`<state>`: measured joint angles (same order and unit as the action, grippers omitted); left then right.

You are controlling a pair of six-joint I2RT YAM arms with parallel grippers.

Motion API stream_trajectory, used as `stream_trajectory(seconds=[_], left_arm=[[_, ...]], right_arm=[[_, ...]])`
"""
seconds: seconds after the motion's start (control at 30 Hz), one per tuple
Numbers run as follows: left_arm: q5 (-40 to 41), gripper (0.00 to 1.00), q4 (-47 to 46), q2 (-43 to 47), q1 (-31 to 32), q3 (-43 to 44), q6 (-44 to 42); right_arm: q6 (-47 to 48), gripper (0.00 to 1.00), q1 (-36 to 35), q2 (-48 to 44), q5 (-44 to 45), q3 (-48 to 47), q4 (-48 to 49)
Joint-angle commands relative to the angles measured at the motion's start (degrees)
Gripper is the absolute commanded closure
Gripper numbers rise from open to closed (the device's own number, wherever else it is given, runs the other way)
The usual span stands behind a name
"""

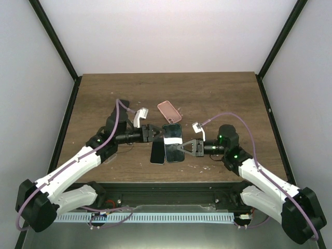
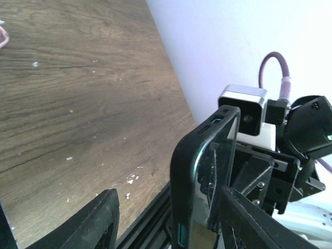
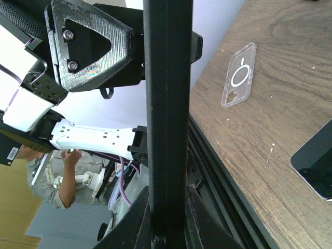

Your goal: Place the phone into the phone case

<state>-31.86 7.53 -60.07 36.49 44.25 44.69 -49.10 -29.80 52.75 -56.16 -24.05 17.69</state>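
Note:
A black phone case [image 1: 173, 142] with a glossy phone face in it is held above the table's middle, tilted, between both arms. My right gripper [image 1: 181, 147] is shut on its near right edge; in the right wrist view the case's black edge [image 3: 167, 104] runs straight up from between the gripper's [image 3: 167, 192] jaws. My left gripper [image 1: 160, 133] is open at the case's far left corner. In the left wrist view the case [image 2: 199, 171] stands edge-on between the gripper's [image 2: 168, 194] spread fingers, with a gap to the left finger [image 2: 98, 220].
A second dark phone [image 1: 157, 152] lies flat on the table just left of the held case, and shows as a dark phone [image 3: 316, 166] in the right wrist view. A pink case [image 1: 169, 111] lies further back. A clear case [image 3: 239, 74] lies near the table's front edge.

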Motion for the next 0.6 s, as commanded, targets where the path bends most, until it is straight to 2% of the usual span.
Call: stream_trajectory(seconds=[0.0,0.07,0.37,0.57], left_arm=[[-4.6,0.45,-5.9,-0.5,-0.2,0.3,-0.3],[-6.2,0.50,-7.3,-1.3,-0.2,0.3,0.0],[-6.9,1.00,-7.5,-4.3,-0.2,1.7,1.3],[-3.7,1.00,-1.8,-5.2,-0.2,4.0,0.5]], right_arm=[[-0.5,0.91,0.2,-0.7,-2.7,-1.1,5.0],[-1.2,0.91,0.1,-0.6,-3.1,-0.9,6.1],[-0.3,0.90,-0.1,0.5,-3.7,-2.3,3.8],[2.6,0.90,-0.1,0.2,-1.0,-3.1,-1.0]])
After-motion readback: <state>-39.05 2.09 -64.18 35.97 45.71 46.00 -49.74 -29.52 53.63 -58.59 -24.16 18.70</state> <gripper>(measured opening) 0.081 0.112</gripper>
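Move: The phone in its black case is held by the right hand at its right edge, its middle some 3 cm left and 2 cm ahead of that hand. From the half-open left hand, its middle lies about 5 cm right and 4 cm back, roughly level. The loose dark phone lies on the table some 25 cm below the left hand, around 2 cm to its left and level fore-and-aft. The pink case is about 25 cm ahead, 4 cm right, equally low. The cased phone's left edge, near its far corner, is taken between the left fingers. The left hand eases right onto the edge by about 2 cm and rises about 1 cm, swinging clockwise roughly 5 degrees, while its half-open fingers close and pinch the edge from above and below. The right hand stays almost in place and keeps its grip on the right edge. ##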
